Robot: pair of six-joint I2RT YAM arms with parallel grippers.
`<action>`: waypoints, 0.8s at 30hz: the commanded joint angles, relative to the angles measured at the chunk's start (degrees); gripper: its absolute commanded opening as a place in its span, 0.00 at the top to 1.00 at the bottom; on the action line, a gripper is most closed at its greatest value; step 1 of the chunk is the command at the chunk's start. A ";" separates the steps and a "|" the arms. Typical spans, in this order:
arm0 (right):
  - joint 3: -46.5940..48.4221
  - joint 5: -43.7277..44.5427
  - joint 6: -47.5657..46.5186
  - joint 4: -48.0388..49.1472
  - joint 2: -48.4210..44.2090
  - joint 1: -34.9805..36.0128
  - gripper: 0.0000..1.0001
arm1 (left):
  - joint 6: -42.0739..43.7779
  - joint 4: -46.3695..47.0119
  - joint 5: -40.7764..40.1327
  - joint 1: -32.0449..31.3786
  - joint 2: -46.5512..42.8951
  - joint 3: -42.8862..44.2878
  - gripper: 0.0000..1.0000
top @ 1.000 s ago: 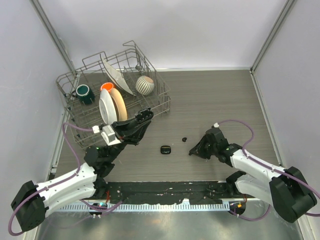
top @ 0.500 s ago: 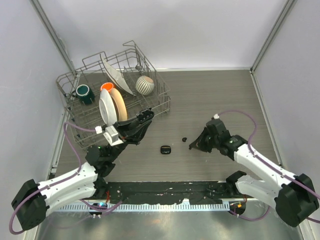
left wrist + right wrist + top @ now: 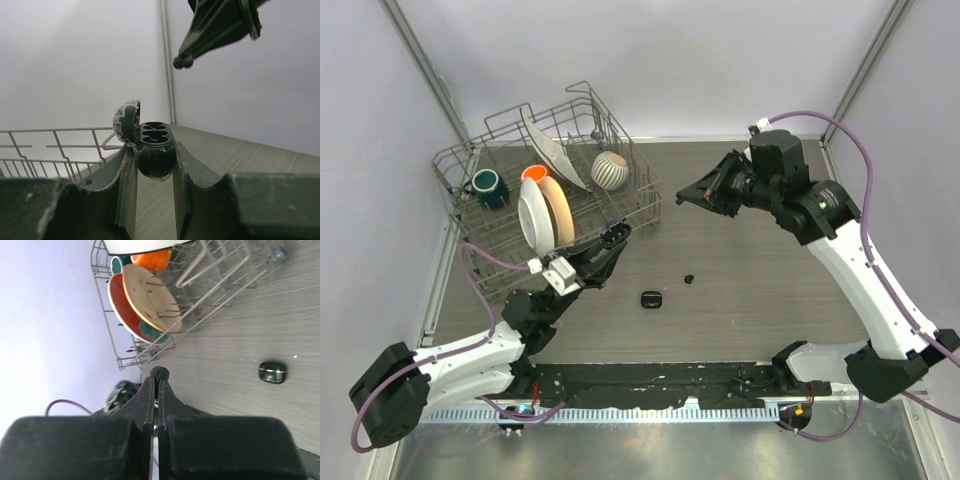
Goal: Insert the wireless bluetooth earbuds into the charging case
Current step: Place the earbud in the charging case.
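My left gripper (image 3: 616, 234) (image 3: 155, 152) is shut on the charging case (image 3: 155, 136), held up off the table. The case's lid stands open to the left and two empty wells face up. My right gripper (image 3: 682, 198) (image 3: 159, 381) hangs high over the back middle of the table, shut on one black earbud (image 3: 160, 373). That earbud (image 3: 183, 62) shows at its tips in the left wrist view, above and right of the case. A second earbud (image 3: 689, 278) lies on the table.
A small black oblong thing (image 3: 651, 299) (image 3: 272, 372) lies on the table left of the loose earbud. The wire dish rack (image 3: 455, 158) at the back left holds a green mug (image 3: 487, 186), plates (image 3: 545, 212) and a striped bowl (image 3: 610, 171), close to my left gripper.
My right gripper shut on an earbud at the table, then rose and swung back and left with it. The left arm shifted slightly with the case.
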 commanded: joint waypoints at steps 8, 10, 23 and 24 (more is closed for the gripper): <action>21.26 7.58 12.78 -12.51 13.83 15.43 0.99 | 5.06 18.71 -2.64 -0.07 11.57 0.93 1.00; 24.44 8.47 13.67 -15.14 15.60 17.11 0.99 | 5.76 18.71 -2.46 -0.16 12.28 1.29 1.00; 19.28 18.05 27.21 -17.80 15.09 23.53 0.99 | 7.96 18.71 -4.48 -0.07 11.84 1.20 1.00; 18.57 17.79 27.91 -17.28 15.00 23.62 0.99 | 8.05 18.79 -4.40 -0.07 11.84 1.29 1.00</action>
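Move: My right hand pinches an earbud. The open charging case it goes to, gripped in my left hand, is about 14 cm to its left, 7 cm back and 4 cm lower. On the table some 34 cm below my right hand, the closed case is about 6 cm left and 6 cm back, and the loose earbud about 3 cm right and 1 cm back. From my left hand, the held earbud is roughly 8 cm forward, 15 cm right and 5 cm up. I sweep my right hand left about 10 cm and draw it back 5 cm towards the open case, tipping its fingers some 15 degrees further down and easing slightly lower at the end, the earbud still pinched. Meanwhile my left hand lowers the case about 6 cm and brings it 3 cm forward, rolling some 10 degrees, then nearly holds. ##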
